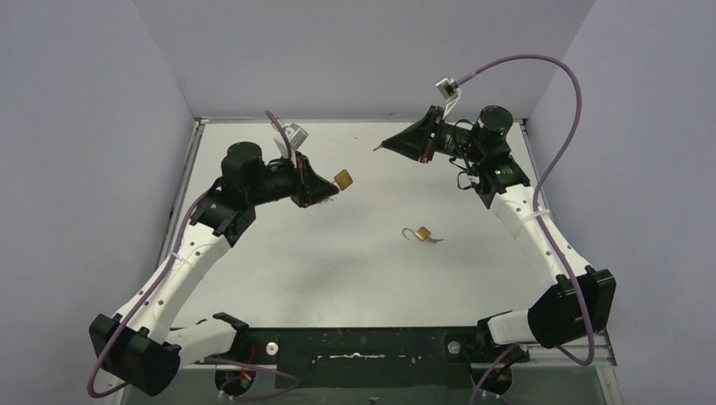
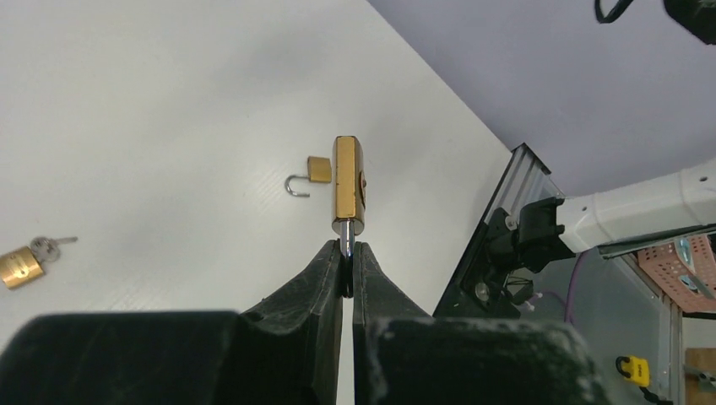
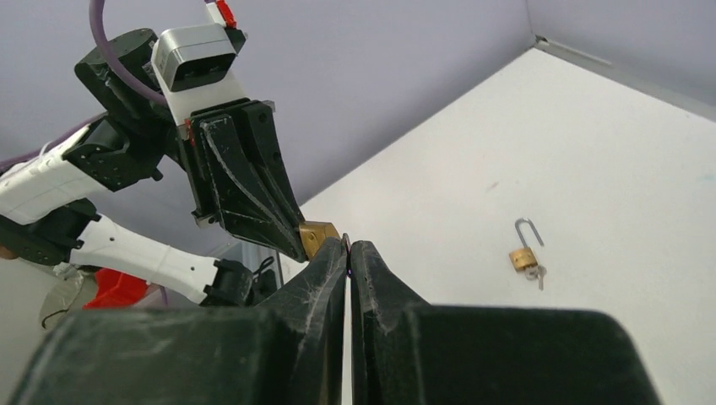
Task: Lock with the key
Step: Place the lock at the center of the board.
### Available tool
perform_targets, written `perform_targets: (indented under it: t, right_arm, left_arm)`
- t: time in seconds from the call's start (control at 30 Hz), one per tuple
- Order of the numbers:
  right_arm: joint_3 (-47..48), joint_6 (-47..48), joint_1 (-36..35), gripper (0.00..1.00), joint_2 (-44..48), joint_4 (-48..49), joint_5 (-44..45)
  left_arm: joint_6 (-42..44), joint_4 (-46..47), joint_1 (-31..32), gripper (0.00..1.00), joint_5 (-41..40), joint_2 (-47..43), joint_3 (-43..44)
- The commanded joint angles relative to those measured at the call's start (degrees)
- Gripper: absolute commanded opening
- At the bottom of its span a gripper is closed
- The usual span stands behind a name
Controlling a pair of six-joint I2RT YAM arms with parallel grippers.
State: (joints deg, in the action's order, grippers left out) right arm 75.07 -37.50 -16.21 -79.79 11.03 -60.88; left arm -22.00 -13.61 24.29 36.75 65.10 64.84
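Observation:
My left gripper (image 1: 332,187) (image 2: 347,246) is shut on the silver shackle of a brass padlock (image 1: 343,178) (image 2: 348,186) and holds it in the air over the white table, body pointing away from the fingers. The right gripper (image 1: 382,146) (image 3: 348,245) hangs above the far middle of the table, shut on a thin metal key seen edge-on, of which only a sliver shows between the tips. In the right wrist view the held padlock (image 3: 319,236) sits just left of my right fingertips, pinched by the left fingers (image 3: 253,190). The two gripper tips stand a short gap apart.
A second brass padlock (image 1: 420,234) (image 2: 314,172) (image 3: 525,256) lies on the table with its shackle open and keys beside it. The left wrist view shows a third padlock (image 2: 21,264) with a key. Purple walls enclose the table; a metal rail (image 2: 507,202) runs along its edge.

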Motion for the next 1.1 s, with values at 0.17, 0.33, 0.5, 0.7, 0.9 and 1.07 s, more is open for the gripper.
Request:
perform_targets:
  t: [0.17,0.33,0.5,0.7,0.9,1.07]
  right_arm:
    - [-8.8,4.0,-0.1,0.00,3.0,-4.4,16.4]
    - [-12.5,1.4,-0.4,0.00,1.0,-2.8,21.1]
    - [-14.0,1.0,-0.7,0.00,-2.3,-3.3,25.0]
    - [-13.9,2.3,-0.9,0.00,-6.1,-4.6,28.1]
    - [-13.8,4.9,-0.9,0.00,-7.7,-8.2,30.5]
    - [-14.0,5.5,-1.2,0.00,-8.8,-9.8,31.7]
  left_arm:
    - [2.2,5.2,6.2,0.00,-8.8,5.4,-3.3]
    - [3.3,5.7,6.1,0.00,-10.8,13.6,-0.4]
    - [1.3,10.4,6.0,0.00,-7.6,22.9,1.6]
    - [1.9,9.1,6.1,0.00,-7.7,32.3,7.7]
    - [9.5,-13.1,6.3,0.00,-17.4,39.9,22.7]
    - [9.9,-38.5,6.5,0.00,-25.4,49.4,42.8]
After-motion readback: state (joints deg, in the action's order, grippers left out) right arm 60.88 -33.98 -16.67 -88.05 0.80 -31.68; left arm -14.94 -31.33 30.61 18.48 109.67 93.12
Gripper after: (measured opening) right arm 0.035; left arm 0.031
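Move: The lock to be set down hangs by its shackle from the left fingers, and the board's center lies about 16 cm ahead of that hand, 6 cm to its right and some 32 cm below. On the board, the nearer spare lock is about 20 cm ahead and 6 cm left of this hand, the farther spare lock 9 cm ahead and 23 cm right. From the right hand the center is roughly 12 cm ahead, 5 cm left and 39 cm down. The lock, still pinched by its shackle, is carried by the left hand down nearly 20 cm and then increasingly forward, about 12 cm, and some 6 cm right towards the board's center, the descent ending in a slight rise while the fingers tip down about 30 degrees. The right hand, keeping its key, sinks 20 cm and goes 8 cm forward, turning clockwise and tipping down. ##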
